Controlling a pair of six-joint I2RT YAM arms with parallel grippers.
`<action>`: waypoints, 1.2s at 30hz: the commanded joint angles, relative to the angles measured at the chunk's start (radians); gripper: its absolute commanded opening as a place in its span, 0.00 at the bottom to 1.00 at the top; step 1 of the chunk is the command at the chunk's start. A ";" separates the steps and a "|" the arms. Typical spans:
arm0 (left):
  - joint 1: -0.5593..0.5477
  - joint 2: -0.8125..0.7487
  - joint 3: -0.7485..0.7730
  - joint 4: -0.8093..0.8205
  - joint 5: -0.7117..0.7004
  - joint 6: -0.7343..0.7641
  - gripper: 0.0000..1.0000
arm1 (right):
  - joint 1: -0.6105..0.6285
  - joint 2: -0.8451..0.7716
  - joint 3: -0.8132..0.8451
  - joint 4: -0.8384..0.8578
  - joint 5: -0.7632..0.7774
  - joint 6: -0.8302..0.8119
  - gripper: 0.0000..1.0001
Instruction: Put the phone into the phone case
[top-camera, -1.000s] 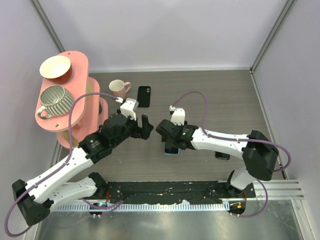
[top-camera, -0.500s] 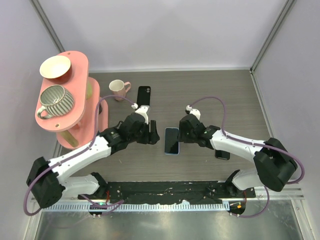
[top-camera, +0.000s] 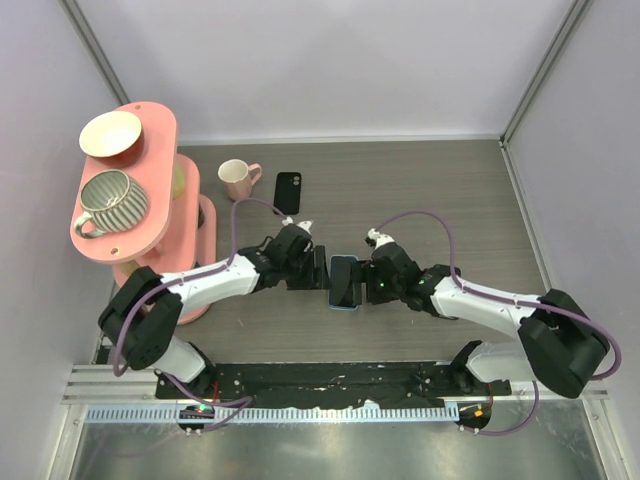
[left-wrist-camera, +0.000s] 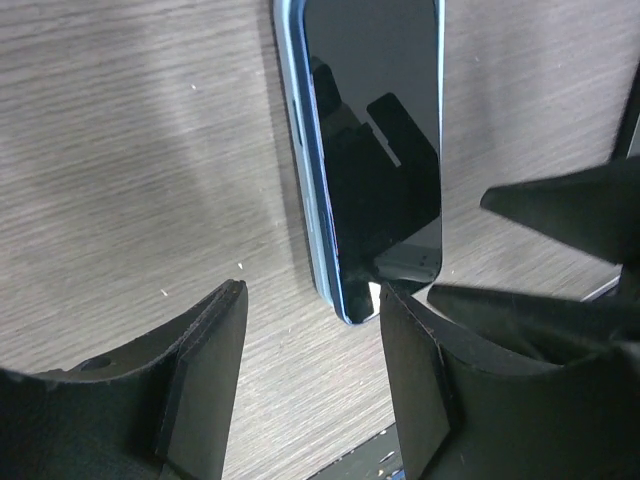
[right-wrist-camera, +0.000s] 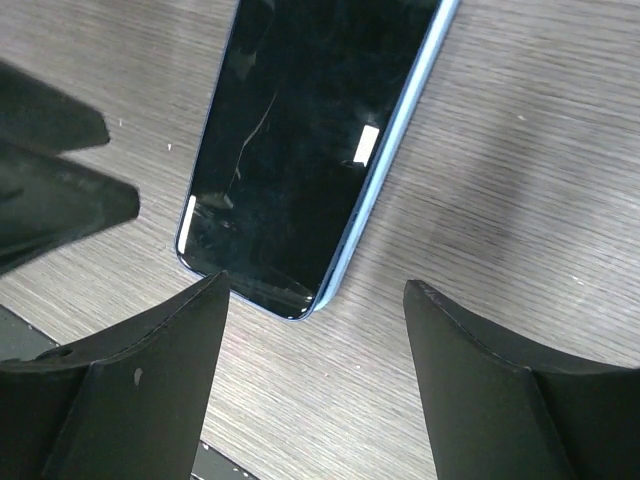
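The phone (top-camera: 345, 284) lies flat on the wooden table with its black screen up and a light-blue rim. My left gripper (top-camera: 320, 270) sits low at its left edge, open; in the left wrist view the phone (left-wrist-camera: 372, 150) has its near corner just ahead of the right finger of the left gripper (left-wrist-camera: 310, 375). My right gripper (top-camera: 363, 280) is at the phone's right side, open and holding nothing; the phone (right-wrist-camera: 300, 140) lies ahead of the right gripper (right-wrist-camera: 315, 375). The phone case (top-camera: 288, 192), black and lying flat, rests farther back.
A pink mug (top-camera: 237, 178) stands left of the case. A pink two-tier stand (top-camera: 150, 215) with a bowl (top-camera: 110, 133) and a striped cup (top-camera: 110, 198) fills the left side. Grey walls enclose the table.
Both arms have stretched out low to the phone, one on each side. The right gripper drew off to the phone's right side. The left jaws have narrowed.
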 joint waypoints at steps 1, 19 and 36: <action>0.057 0.029 0.052 0.079 0.086 -0.037 0.59 | 0.035 0.030 -0.006 0.055 -0.041 -0.034 0.77; 0.120 0.076 0.072 0.075 0.157 -0.003 0.59 | 0.127 0.109 0.052 0.004 0.112 -0.080 0.71; 0.118 0.105 0.053 0.107 0.192 -0.032 0.59 | 0.190 0.146 0.092 -0.036 0.295 -0.048 0.47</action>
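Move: The phone lying in its case is about 5 cm ahead, 5 cm left and 3 cm below the right hand, whose open fingers hover by its near right corner. Another black phone lies some 17 cm to the right and 3 cm ahead of that hand. From the left hand, the phone in its case is about 4 cm ahead, 6 cm right and 5 cm below; a spare dark phone lies some 25 cm ahead and 7 cm left. The right fingers come down astride the near right corner of the cased phone and narrow, seeming to touch its near end and right side. That hand goes back and left about 3 cm while sinking some 2 cm, then comes forward a centimetre, tilting its left side down about 10 degrees. The left hand slides forward nearly 3 cm beside the phone's left edge and stays there, fingers half open. ##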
